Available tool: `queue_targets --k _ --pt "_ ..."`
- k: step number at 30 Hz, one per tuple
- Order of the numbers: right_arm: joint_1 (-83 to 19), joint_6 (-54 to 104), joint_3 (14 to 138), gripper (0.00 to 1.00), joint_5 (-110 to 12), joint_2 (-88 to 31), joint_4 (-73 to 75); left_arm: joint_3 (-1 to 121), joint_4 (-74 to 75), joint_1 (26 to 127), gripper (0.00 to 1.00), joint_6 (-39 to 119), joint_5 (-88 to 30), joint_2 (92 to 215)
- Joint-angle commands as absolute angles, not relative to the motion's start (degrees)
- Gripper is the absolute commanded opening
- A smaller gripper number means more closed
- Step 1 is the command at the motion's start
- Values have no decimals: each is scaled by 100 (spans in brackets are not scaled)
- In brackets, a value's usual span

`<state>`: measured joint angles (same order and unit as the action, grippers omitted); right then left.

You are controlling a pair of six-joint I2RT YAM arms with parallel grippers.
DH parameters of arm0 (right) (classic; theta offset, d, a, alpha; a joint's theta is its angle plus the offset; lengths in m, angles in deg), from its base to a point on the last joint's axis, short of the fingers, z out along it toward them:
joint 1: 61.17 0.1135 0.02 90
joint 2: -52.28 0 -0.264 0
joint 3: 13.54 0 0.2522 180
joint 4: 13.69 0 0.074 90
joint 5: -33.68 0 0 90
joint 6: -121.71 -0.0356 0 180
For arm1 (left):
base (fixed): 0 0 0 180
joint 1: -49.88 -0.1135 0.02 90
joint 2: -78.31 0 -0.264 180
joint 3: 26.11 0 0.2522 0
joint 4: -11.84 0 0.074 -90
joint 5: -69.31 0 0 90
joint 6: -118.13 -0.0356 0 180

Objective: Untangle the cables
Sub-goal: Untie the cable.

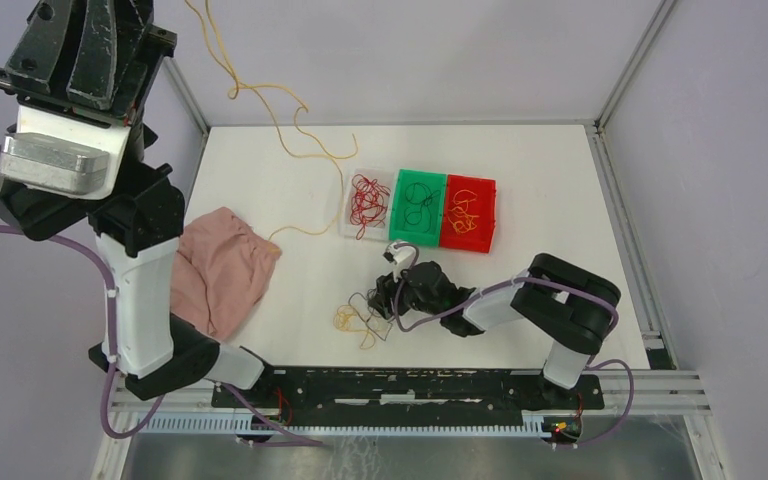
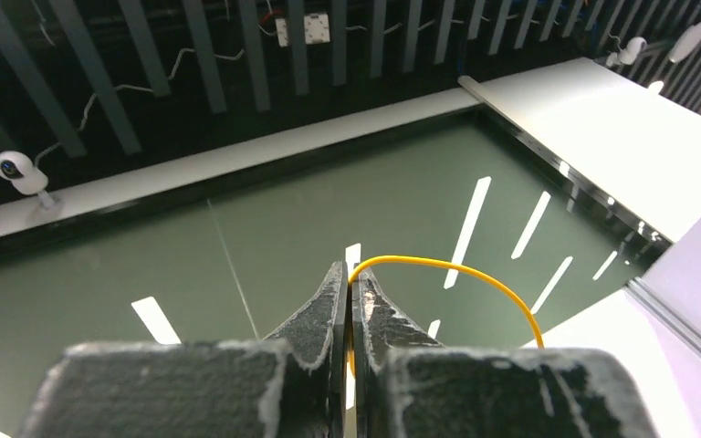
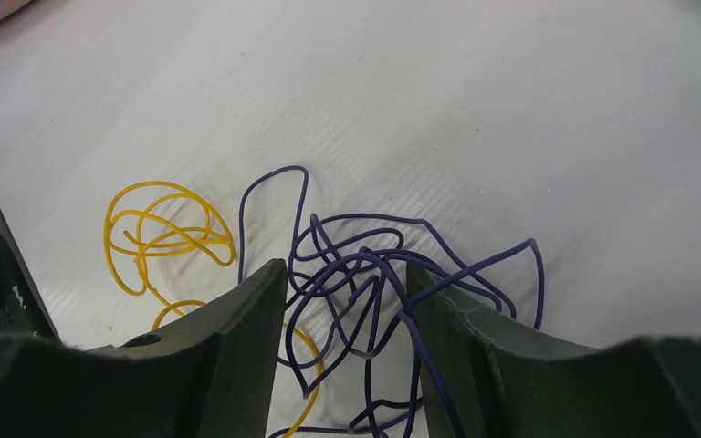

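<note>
My left gripper [image 2: 350, 272] is lifted high above the table's left side, shut on a long yellow cable [image 2: 456, 267]. That cable [image 1: 232, 92] hangs down and snakes across the white table. My right gripper [image 3: 345, 267] is low near the front, open, with its fingers either side of a tangle of dark blue cables [image 3: 374, 269]. A yellow coil [image 3: 160, 233] lies to the left of the tangle. From above, the right gripper [image 1: 388, 297] sits at the edge of this small pile [image 1: 360, 316].
Three trays stand side by side at mid-table: a clear tray [image 1: 346, 205] with red cables, a green tray [image 1: 401, 200] with dark ones, and a red tray [image 1: 490, 215] with yellow ones. A pink cloth [image 1: 220, 265] lies at the left, beside the left arm [image 1: 145, 300].
</note>
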<state>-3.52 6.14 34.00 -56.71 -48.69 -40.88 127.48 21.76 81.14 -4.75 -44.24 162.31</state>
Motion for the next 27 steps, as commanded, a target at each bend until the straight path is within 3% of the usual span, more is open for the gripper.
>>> queue_targets --k 1,9,19,27 --pt "-363 528 3345 61 -5773 -4328 -4217 12228 1979 8134 3 -537 -4495 15834" --pt "-352 1241 4276 79 -5406 -2349 -2685 10376 1276 8134 3 -223 -4999 14972" --pt "-392 2697 5375 88 -6216 -777 -231 9139 125 8134 3 -162 -5923 14411" --pt "-486 3728 6373 89 -7557 -492 1602 8621 -5 8136 3 -516 -6147 14176"
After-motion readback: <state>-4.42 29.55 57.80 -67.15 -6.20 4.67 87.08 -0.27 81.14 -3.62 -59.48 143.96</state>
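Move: High over the table, the left hand still holds the yellow cable; the red box lies about 33 cm ahead, 30 cm to its right and some 82 cm below, with the green box about 12 cm to the left of the red one. The right hand sits half-open in the blue tangle, almost centred under its fingertips; a small yellow pile lies some 5 cm back and 5 cm left of this hand, the green box about 24 cm ahead and 8 cm right. Lifting off the blue tangle, the right hand opens its fingers wide and rises about 30 cm, then drifts some 8 cm right as it tips up roughly 30 degrees. Meanwhile the left hand keeps its pinch on the yellow cable and brings it down about 20 cm, also right and forward towards the red box, its upward-pointing fingers tipping over forward and right. ##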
